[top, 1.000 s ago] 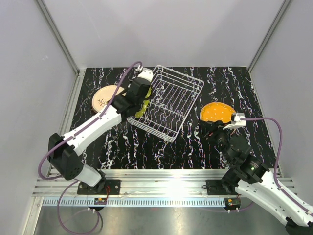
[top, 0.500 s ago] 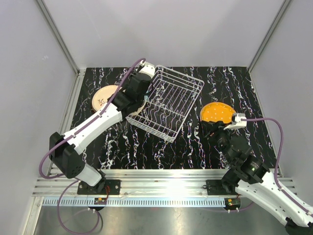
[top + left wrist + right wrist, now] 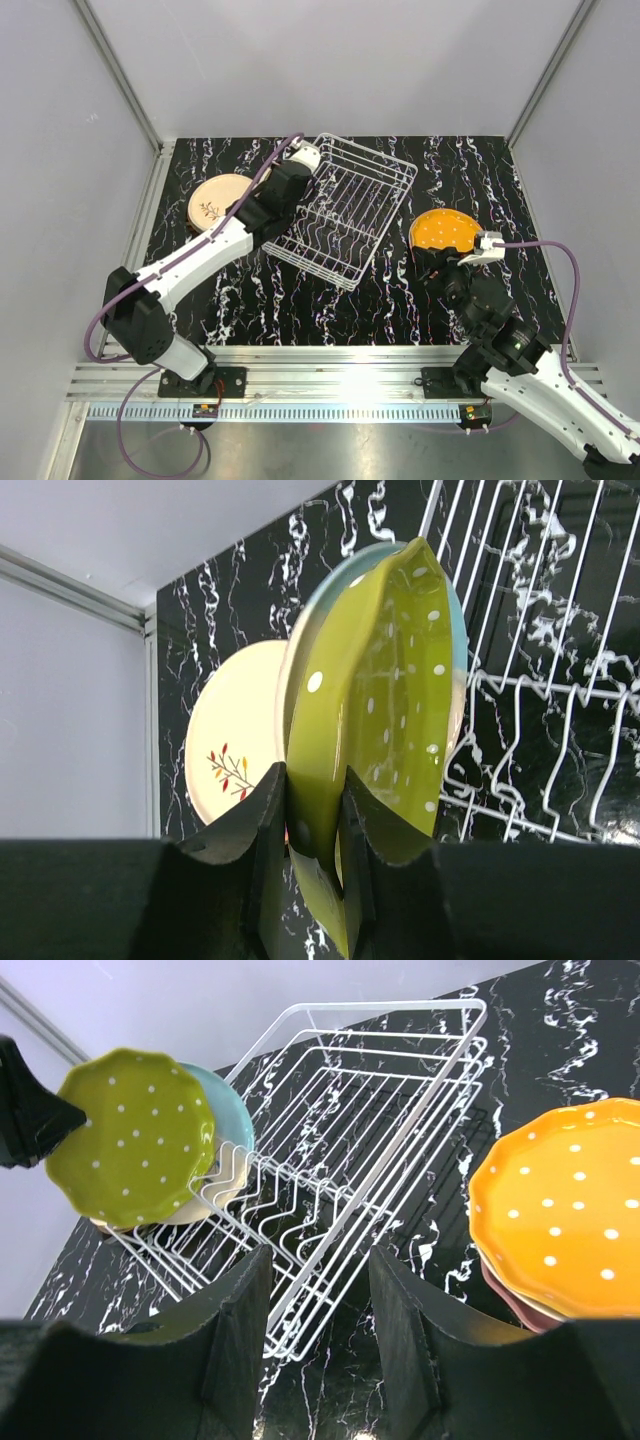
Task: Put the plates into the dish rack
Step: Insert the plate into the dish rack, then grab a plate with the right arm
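Observation:
My left gripper is shut on the rim of a yellow-green plate with white dots and holds it upright in the air at the left edge of the white wire dish rack. A light-blue edge shows right behind that plate. The plate also shows in the right wrist view. In the top view the arm hides it; the left gripper is at the dish rack. A peach sprig plate lies flat left of the rack. My right gripper is open and empty, beside an orange dotted plate.
The orange plate tops a small stack right of the rack, with a maroon rim under it. The rack lies skewed on the black marbled table and holds a light-blue plate upright at its left end. Grey walls close in left, right and back.
My left gripper has held the yellow-green plate almost still at the rack's left side; the arm now hides the plate in the top view. The right arm has barely moved.

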`<control>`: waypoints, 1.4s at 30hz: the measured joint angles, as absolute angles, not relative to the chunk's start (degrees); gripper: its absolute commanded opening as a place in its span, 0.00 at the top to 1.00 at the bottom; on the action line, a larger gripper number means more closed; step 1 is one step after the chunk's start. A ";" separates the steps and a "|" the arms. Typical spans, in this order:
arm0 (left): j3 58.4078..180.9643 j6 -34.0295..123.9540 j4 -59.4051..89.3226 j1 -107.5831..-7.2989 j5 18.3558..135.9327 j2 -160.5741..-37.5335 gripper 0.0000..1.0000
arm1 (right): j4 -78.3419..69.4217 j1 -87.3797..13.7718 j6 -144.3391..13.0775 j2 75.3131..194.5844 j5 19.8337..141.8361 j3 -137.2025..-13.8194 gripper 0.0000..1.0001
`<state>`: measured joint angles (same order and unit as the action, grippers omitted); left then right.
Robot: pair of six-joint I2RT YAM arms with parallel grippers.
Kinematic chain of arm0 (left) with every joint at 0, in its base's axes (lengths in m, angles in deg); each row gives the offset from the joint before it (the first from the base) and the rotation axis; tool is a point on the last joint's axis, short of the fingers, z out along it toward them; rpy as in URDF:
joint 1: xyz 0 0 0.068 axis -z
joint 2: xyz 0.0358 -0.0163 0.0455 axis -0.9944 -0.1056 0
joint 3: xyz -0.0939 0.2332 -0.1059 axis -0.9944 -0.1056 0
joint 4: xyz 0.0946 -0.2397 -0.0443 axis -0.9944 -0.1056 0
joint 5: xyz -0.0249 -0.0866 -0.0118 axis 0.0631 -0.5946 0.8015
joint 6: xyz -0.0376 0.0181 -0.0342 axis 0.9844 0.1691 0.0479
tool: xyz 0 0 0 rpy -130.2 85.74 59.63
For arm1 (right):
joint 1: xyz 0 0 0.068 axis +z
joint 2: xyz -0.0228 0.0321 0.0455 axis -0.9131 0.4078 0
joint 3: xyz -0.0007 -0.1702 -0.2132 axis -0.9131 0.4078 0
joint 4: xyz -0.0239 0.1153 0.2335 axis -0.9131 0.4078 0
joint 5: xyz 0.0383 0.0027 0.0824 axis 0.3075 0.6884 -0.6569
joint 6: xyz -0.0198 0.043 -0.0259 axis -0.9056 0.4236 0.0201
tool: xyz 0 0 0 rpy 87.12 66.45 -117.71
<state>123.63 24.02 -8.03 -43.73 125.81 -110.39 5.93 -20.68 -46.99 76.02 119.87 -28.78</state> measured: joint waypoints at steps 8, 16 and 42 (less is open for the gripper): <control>122.39 23.58 -5.80 -44.11 124.19 -110.39 0.91 | 5.99 -20.68 -47.21 75.54 120.99 -28.72 0.49; 119.13 26.07 -5.06 -46.31 119.36 -110.43 0.79 | 6.21 -20.68 -47.19 75.47 121.03 -28.24 0.49; 120.18 30.40 -4.23 -47.36 113.13 -100.09 0.03 | 14.32 -20.70 -43.19 80.74 125.99 -31.43 0.48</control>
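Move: The left hand holds the green plate upright over its slot at the rack's left end. The slotted plate's middle will sit about 3 cm ahead, 2 cm right and 9 cm below the hand. The blue-white plate stands some 4 cm left of that slot, 1 cm farther out. The cream plates lie flat 5 cm ahead, 14 cm left and 18 cm down from the hand. From the right hand the slot is about 16 cm ahead, 28 cm left and 9 cm lower. Down by about 4 cm goes the left hand, keeping its pinch on the green plate's upper near edge and setting it into the slot beside the blue-white plate. Its fingers then open wide and let go, and it climbs about 8 cm and draws back slightly, rolling left side down. The empty right hand, still half open, sinks nearly 3 cm and drifts right. ##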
